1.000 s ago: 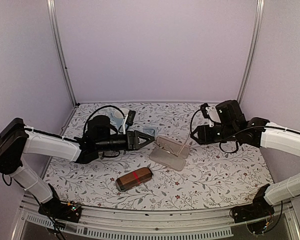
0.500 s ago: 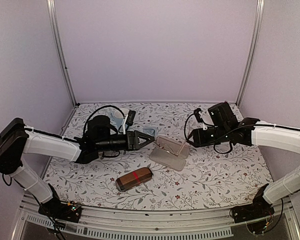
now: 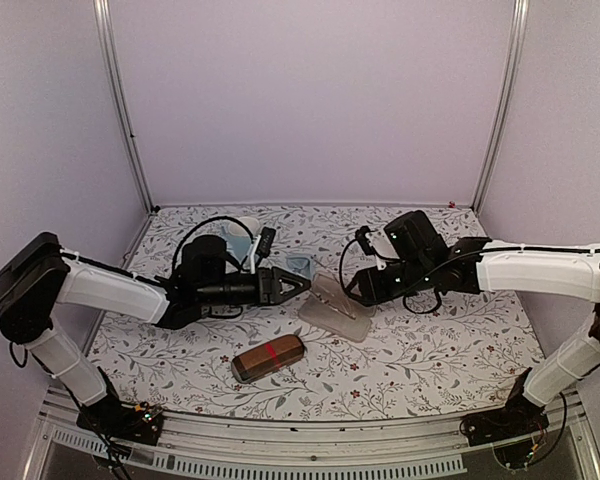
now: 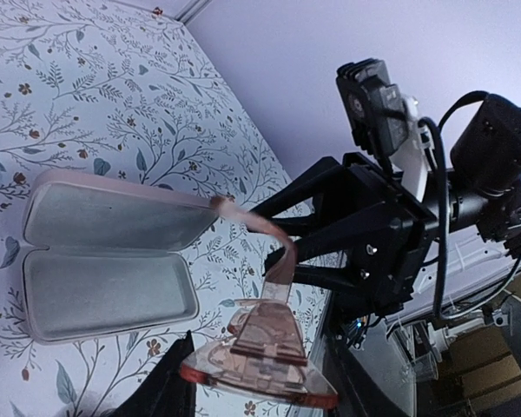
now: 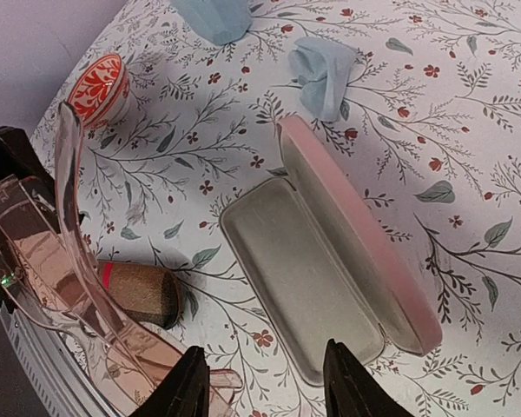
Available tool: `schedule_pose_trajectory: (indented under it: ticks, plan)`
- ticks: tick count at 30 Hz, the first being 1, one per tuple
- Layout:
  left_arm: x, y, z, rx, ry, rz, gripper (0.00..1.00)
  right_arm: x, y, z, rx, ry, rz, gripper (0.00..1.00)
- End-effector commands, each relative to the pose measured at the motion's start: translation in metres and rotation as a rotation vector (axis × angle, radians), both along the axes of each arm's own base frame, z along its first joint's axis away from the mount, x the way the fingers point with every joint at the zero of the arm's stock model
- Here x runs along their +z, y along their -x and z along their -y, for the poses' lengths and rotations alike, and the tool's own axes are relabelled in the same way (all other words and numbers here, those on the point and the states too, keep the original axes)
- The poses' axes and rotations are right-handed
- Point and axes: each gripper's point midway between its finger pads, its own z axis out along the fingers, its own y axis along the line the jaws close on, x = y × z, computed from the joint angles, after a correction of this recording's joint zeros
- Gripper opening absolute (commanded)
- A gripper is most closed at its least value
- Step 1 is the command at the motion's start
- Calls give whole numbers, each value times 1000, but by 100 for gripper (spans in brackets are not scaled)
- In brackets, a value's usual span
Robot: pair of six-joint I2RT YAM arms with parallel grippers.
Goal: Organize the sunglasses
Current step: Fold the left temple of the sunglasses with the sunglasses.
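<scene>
The sunglasses in view are a pale translucent pinkish-tan pair (image 4: pixel 262 360), held by my left gripper (image 4: pixel 260 387), which is shut on the folded front. One temple (image 4: pixel 276 252) sticks up and out. From above, my left gripper (image 3: pixel 296 283) hovers at the left end of the open pink case (image 3: pixel 332 312). My right gripper (image 3: pixel 354 287) faces it over the case's right end. In the right wrist view the right gripper (image 5: pixel 265 387) is open, its fingers (image 5: pixel 191 387) apart above the case (image 5: pixel 313 269). The sunglasses (image 5: pixel 52 269) lie just left of them, a temple end by the left finger.
A shut brown red-banded case (image 3: pixel 268 357) lies near the front, also in the right wrist view (image 5: pixel 139 294). A pale blue cloth (image 3: pixel 298 266) lies behind the pink case, another blue cloth (image 5: pixel 213 17) farther back, beside a small red-patterned round object (image 5: pixel 100 87).
My right arm has swung left across the table until its gripper is over the pink case, close to the left gripper. The left gripper has barely moved with the sunglasses.
</scene>
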Motion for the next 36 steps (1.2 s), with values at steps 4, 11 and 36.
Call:
schedule_pose_trajectory:
  ticks: [4, 11, 36]
  plan:
    - [7, -5, 4, -6, 20, 31, 12, 6, 5, -20, 59, -4, 35, 47]
    - [7, -5, 3, -3, 20, 31, 12, 13, 11, -19, 91, 0, 66, 50]
    - [28, 17, 0, -143, 79, 124, 12, 53, 49, -29, 430, -162, 116, 66]
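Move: The sunglasses' left temple, already partly swung in, has its middle about 4 cm left of the right hand, some 1 cm back and 1 cm higher; from the left hand, which grips the frame, it is about 7 cm to the right, level fore-and-aft and 2 cm lower. The open pink case lies about 5 cm ahead, 4 cm left and 12 cm below the right hand; the brown case is roughly 18 cm left, 8 cm back and 12 cm below it. The temple, already against the right fingers near its hinge, is pushed inward towards the frame as the right hand eases about 1 cm back and left. That hand then comes free, rising about 5 cm and opening wider, and swings back and slightly left over the glasses, turning some 20 degrees counter-clockwise. The left hand keeps its grip, almost still. ##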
